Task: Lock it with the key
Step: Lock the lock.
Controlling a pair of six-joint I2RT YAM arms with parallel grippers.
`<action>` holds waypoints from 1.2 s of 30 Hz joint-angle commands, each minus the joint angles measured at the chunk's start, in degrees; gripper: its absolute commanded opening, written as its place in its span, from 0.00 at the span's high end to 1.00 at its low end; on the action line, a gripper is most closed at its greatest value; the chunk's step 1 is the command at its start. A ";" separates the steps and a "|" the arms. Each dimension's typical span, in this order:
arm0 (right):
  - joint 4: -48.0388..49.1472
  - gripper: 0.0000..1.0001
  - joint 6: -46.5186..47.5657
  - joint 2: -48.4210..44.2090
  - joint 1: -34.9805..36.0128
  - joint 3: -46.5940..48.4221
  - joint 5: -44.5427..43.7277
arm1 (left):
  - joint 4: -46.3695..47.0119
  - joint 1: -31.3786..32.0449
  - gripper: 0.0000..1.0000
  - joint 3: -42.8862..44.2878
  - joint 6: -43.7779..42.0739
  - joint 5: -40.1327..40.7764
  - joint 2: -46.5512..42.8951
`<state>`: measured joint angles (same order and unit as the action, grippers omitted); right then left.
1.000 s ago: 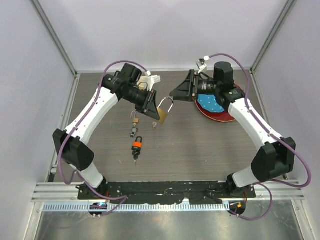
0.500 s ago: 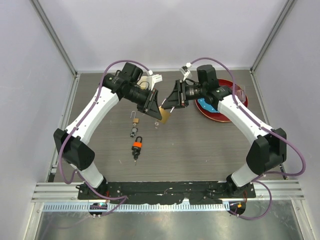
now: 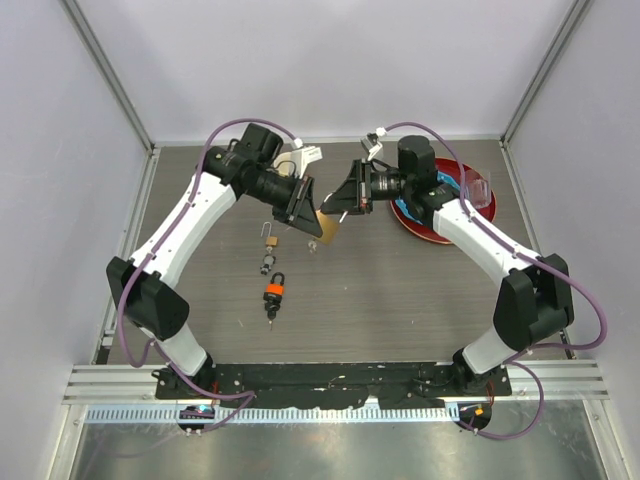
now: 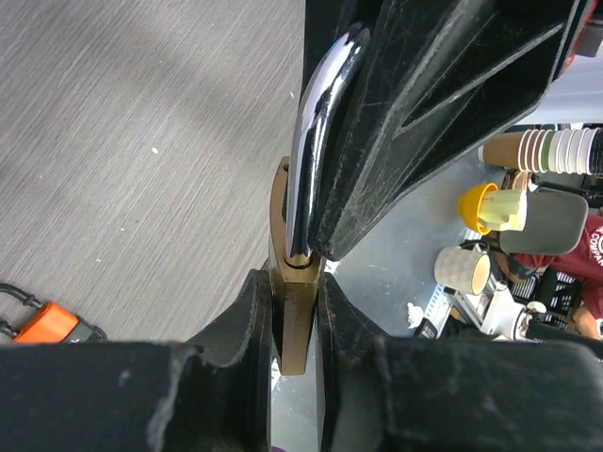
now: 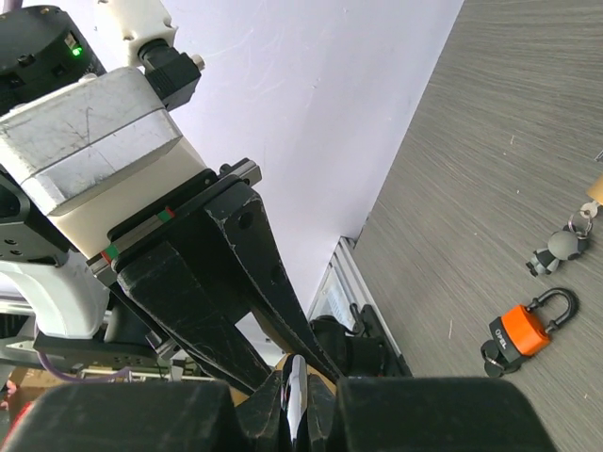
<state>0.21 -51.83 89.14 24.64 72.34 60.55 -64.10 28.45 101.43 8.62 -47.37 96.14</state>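
Observation:
My left gripper (image 3: 316, 222) is shut on the body of a brass padlock (image 3: 329, 228), held above the table. In the left wrist view the brass body (image 4: 297, 315) sits pinched between my jaws (image 4: 295, 303), with its chrome shackle (image 4: 316, 141) pointing away. My right gripper (image 3: 336, 208) is shut on that shackle (image 5: 298, 391), coming in from the right. A key (image 3: 270, 239) on a ring with a small grey figure (image 3: 267, 265) lies on the table below the padlock, and it is also in the right wrist view (image 5: 592, 209).
An orange padlock (image 3: 275, 292) lies near the table's middle, its shackle towards the key ring; it also shows on the right (image 5: 521, 330). A red plate (image 3: 445, 237) holding a blue perforated disc (image 3: 411, 209) sits at the back right. Small keys hang from the brass padlock.
My right arm moved a little left to the brass padlock, and its jaws closed on the shackle. The left arm and padlock stayed put.

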 commanded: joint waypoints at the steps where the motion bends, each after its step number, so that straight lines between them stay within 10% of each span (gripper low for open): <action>1: 10.08 0.98 -5.29 -3.01 0.40 -0.09 -3.07 | 3.62 0.47 1.00 2.90 1.04 -5.98 -1.48; 7: 9.72 0.98 -6.44 -5.12 0.06 0.00 -7.37 | 7.49 -0.05 0.91 2.72 3.50 -1.51 -2.01; 17: 10.07 0.98 -13.99 -8.46 -4.16 2.20 -14.06 | 26.99 -4.19 0.33 -0.18 15.54 2.72 -6.22; 36: 12.10 0.98 -42.64 -12.68 -10.67 0.17 -18.63 | 56.88 -4.02 0.17 -1.41 28.03 9.76 -6.14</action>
<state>4.82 -85.12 80.60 14.13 70.96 42.15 -15.62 23.90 100.16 33.47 -37.04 89.27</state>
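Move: The brass padlock is between my hands: its body is in my left fingers, middle about 2 cm right of that hand point and 1 cm below. It lies some 3 cm back from my right hand point and 3 cm below, with that hand on the shackle. From my left hand the yellow mug stands about 26 cm ahead, 7 cm left and 23 cm below; the small lock lies roughly 8 cm ahead, 12 cm left, and 27 cm down. I let go of the padlock body by spreading my left fingers wide, and draw that hand away up and forward, about 15 cm up and 11 cm forward, levelling the fingers to point rightward. Meanwhile my right hand keeps its pinch on the shackle and carries the lock forward, right and up, roughly 7 cm each way, swinging its fingers some 30 degrees clockwise. ##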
